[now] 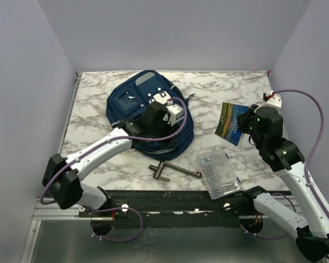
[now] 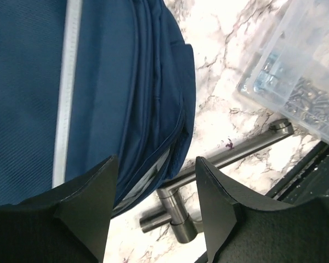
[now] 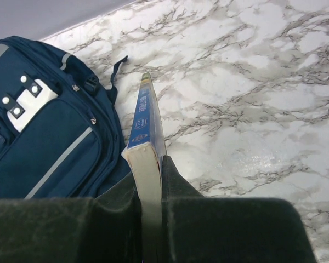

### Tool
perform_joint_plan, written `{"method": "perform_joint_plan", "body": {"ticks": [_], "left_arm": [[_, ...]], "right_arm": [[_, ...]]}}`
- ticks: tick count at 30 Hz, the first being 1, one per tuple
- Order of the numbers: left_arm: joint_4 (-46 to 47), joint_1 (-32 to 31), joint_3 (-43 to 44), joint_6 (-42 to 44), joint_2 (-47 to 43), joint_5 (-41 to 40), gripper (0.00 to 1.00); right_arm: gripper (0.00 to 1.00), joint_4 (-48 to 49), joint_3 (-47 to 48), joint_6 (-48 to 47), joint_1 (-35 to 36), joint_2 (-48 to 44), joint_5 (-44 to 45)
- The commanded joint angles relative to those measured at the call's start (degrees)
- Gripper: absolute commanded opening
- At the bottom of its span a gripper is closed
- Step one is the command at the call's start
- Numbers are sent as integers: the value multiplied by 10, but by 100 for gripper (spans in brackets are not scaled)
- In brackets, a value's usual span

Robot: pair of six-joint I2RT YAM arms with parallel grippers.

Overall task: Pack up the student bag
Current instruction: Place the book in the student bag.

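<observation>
The student bag (image 1: 137,104) lies flat on the marble table, a navy backpack with grey stripes and a white buckle patch; it also shows in the left wrist view (image 2: 98,82) and the right wrist view (image 3: 49,137). My left gripper (image 1: 163,113) hovers over the bag's near right edge. Its jaws (image 2: 156,186) are open with nothing between them. My right gripper (image 1: 248,124) is shut on a book (image 1: 232,121) with a landscape cover, to the right of the bag. Seen edge-on, the book (image 3: 146,120) shows a blue spine and sits clamped in the right gripper (image 3: 153,164).
A metal T-handle tool (image 1: 172,171) lies just in front of the bag, under the left jaws (image 2: 230,153). A clear plastic box of small parts (image 1: 218,174) sits at the near edge, right of the tool (image 2: 301,71). Walls enclose the table on three sides.
</observation>
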Motion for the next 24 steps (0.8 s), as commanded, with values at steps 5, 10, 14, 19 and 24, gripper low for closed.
{"method": "perform_joint_plan", "body": {"ticks": [5, 10, 14, 19, 24], "left_arm": [[10, -31, 67, -4, 127, -19, 60], [12, -43, 89, -6, 175, -7, 59], [13, -50, 99, -14, 203, -5, 55], [17, -50, 104, -24, 236, -25, 40], [18, -50, 105, -29, 243, -56, 28]], "right_arm": [[0, -4, -6, 18, 1, -17, 7], [0, -4, -21, 29, 0, -28, -19], [0, -9, -22, 33, 1, -28, -29], [0, -9, -26, 38, 1, -35, -37], [0, -12, -28, 47, 1, -37, -63]]}}
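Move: The rim of the student bag's opening, on its near right side, lies about 6 cm to the right of the left hand, 1 cm ahead and some 11 cm below. The metal bracket is about 9 cm back, 2 right and 17 below that hand; the parts case, 10 back, 17 right and 16 below. From the right hand, which already holds the book, the rim lies roughly 20 cm left, 2 back and 20 below. The bag's near right rim is approached from above by the left hand, which drops about 10 cm in all, drifting some 5 cm right midway and then sinking straight. The fingers tip about 10 degrees further down and, late on, narrow to roughly half their gap around the rim fabric, without shutting. The right hand keeps its grip on the book and eases a couple of centimetres down and slightly back. ##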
